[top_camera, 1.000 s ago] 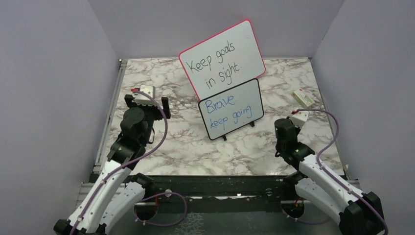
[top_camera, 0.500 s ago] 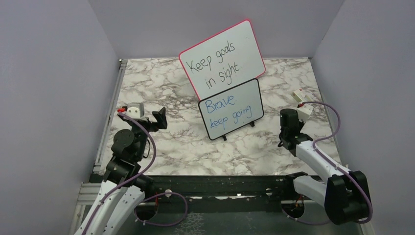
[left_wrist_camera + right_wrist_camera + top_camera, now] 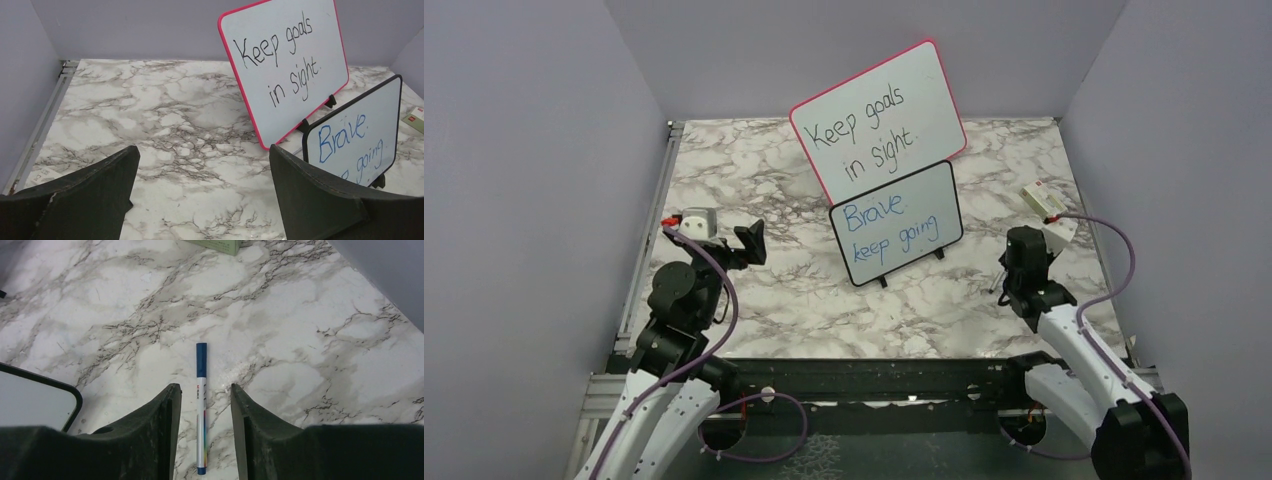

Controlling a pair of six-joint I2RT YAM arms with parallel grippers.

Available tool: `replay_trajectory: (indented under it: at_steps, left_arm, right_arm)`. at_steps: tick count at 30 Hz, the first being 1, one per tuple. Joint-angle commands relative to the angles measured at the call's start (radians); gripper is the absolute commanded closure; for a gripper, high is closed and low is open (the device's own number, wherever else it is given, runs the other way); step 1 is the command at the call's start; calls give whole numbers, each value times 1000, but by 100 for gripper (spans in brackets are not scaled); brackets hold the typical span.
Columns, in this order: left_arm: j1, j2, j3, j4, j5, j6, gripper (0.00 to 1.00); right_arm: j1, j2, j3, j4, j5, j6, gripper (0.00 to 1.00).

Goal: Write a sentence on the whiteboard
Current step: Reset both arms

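Note:
The small black-framed whiteboard (image 3: 914,200) stands on its feet at mid-table, and the blue sentence "Brave. keep going" (image 3: 890,226) is on it. The left wrist view shows the whiteboard (image 3: 387,105) at the right edge, with the sentence (image 3: 343,138) partly cut off. My left gripper (image 3: 717,245) (image 3: 202,160) is wide open and empty, raised at the left of the table. My right gripper (image 3: 1012,273) (image 3: 202,390) is open and points down at the table. A blue-capped white marker (image 3: 201,405) lies flat between its jaws, apart from both.
A larger pink-framed board (image 3: 879,115) (image 3: 285,65) with black writing leans behind the whiteboard. A small white and green box (image 3: 1041,198) (image 3: 215,245) lies at the far right. Grey walls close in three sides. A metal rail (image 3: 652,230) runs along the left edge.
My left arm has drawn back toward the near edge, its gripper still open. My right wrist has moved right, away from the whiteboard.

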Motion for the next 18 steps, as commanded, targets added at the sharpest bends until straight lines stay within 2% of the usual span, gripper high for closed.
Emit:
replay_trajectory:
  at_steps: [1,8,10,11,18]
  left_arm:
    - [4,15,75,-92,44,-30,1]
    - [4,-26,102,-155,-14,-37,1]
    - [4,-54,103,-156,-12,-25,1]
    - [4,-65,104,-156,-9,-17,1]
    - [4,-124,122,-172,-41,-47,1]
  right_arm:
    - [-5,-110,16,-82,-28,13,50]
    - [-6,-317,178,-275,-101,-21,21]
    - [-6,-388,225,-311,-116,-41,6]
    - [-5,-423,245,-324,-117,-52,3]
    - [-5,-603,327,-363,-91,-176,0]
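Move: Roughly 7 cm below the right hand, and some 4 cm to its left and 2 cm nearer the base, lies the blue-capped marker, already let go. The small box is about 15 cm ahead and 7 cm right of that hand; the black-framed whiteboard's middle is some 5 cm ahead and 27 cm left, near hand height. From the left hand the blue-capped marker is about 60 cm right, nearly level in reach and 26 cm below; the green-capped marker lies about 7 cm ahead, 10 cm left, 26 cm below. Rising away from the freed blue-capped marker, the right hand climbs about 20 cm, gathering speed, and draws back some 6 cm towards its base, its fingers tipping up by about 30 degrees and spreading from less than half to fully open, touching nothing. The left hand, empty and wide open, eases back a few centimetres and slightly up. ##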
